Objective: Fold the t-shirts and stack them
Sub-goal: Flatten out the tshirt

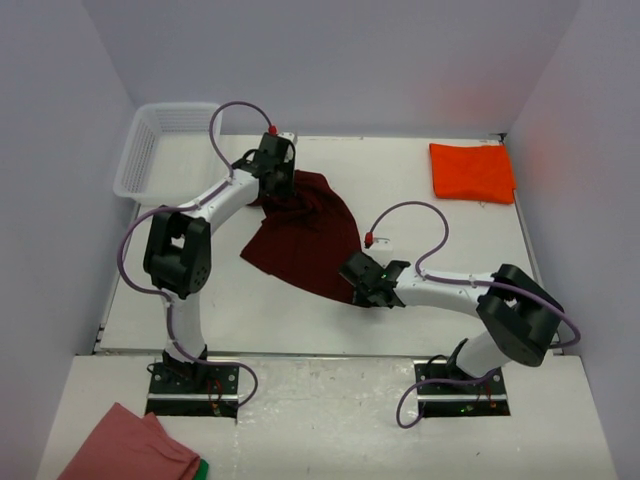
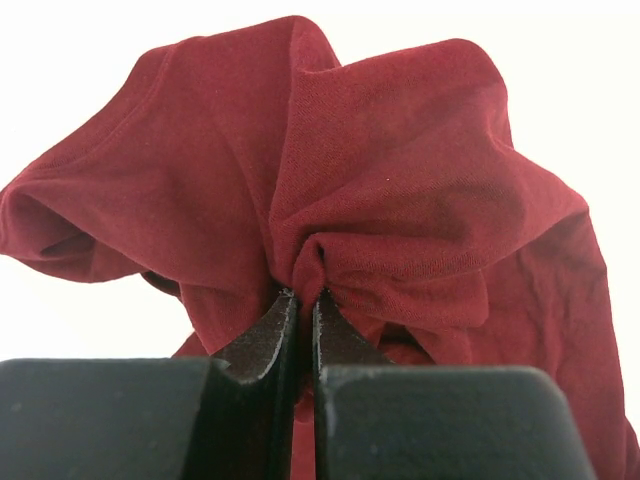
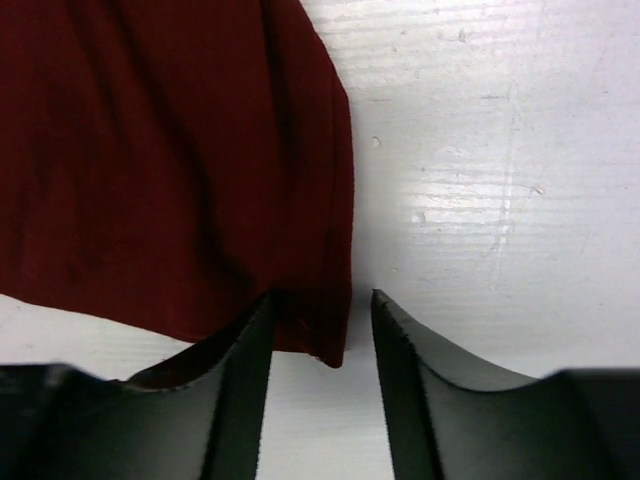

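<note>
The dark maroon t-shirt lies spread across the middle of the table, its far end lifted and bunched. My left gripper is shut on that bunched fabric; in the left wrist view the cloth is pinched between the tips. My right gripper is low at the shirt's near corner. In the right wrist view its jaws stand apart with the corner of the shirt between them, the fabric against the left finger and a gap to the right one. The orange-red t-shirt lies folded at the far right.
A white mesh basket stands at the far left corner. A salmon-pink cloth with a green edge lies on the near ledge, left of the arm bases. Walls close in on the table's left, back and right.
</note>
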Action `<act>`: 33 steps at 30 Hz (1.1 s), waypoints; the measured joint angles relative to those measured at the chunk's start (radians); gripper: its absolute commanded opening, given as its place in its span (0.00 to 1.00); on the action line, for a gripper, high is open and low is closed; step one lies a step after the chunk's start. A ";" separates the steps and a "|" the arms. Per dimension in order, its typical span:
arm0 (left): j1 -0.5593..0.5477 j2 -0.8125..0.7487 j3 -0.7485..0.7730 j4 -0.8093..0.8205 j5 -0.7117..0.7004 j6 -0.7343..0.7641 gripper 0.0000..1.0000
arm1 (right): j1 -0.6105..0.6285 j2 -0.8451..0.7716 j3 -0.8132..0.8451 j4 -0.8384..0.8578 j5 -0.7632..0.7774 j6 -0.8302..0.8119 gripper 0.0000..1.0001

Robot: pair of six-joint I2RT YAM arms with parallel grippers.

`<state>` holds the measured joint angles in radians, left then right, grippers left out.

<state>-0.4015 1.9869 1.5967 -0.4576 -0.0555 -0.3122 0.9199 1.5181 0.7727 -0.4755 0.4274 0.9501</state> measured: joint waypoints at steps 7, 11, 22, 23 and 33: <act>0.000 -0.012 -0.008 0.000 0.002 -0.002 0.05 | -0.006 0.000 -0.012 0.059 -0.003 0.010 0.00; 0.000 -0.016 -0.008 0.000 0.002 -0.002 0.05 | -0.006 0.000 -0.012 0.069 -0.003 0.017 0.00; 0.000 -0.111 0.018 -0.106 -0.021 0.019 0.02 | -0.098 -0.119 0.397 -0.200 0.129 -0.179 0.00; 0.000 -0.138 0.024 -0.118 -0.028 0.023 0.03 | -0.128 -0.147 0.475 -0.209 0.139 -0.217 0.00; 0.000 -0.473 0.022 -0.181 -0.057 0.063 0.04 | -0.272 -0.255 1.035 -0.288 0.128 -0.593 0.00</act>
<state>-0.4015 1.5135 1.6188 -0.6388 -0.1123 -0.2489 0.6476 1.2629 1.8076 -0.7631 0.5556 0.3569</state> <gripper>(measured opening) 0.055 0.010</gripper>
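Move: The dark red t-shirt's near right corner lies practically at the right hand point, between the open fingers and no more than a centimetre below. From that hand, the bunch pinched by the left hand is about 26 cm ahead, 16 cm left and 9 cm up, and the folded orange cloth some 32 cm ahead and 29 cm right. From the left hand, the corner is about 26 cm back, 16 cm right and 10 cm down. The right fingers close on the t-shirt's near right corner almost in place, edging barely a centimetre forward, then carry it steeply up some 44 cm, working forward and, late on, to the right while the wrist swings up nearly 50 degrees. The left hand keeps its shut grip on the bunched cloth and, just after the right sets off, rises about 20 cm as well, easing back and left away from the right hand and tilting its fingertips up. ##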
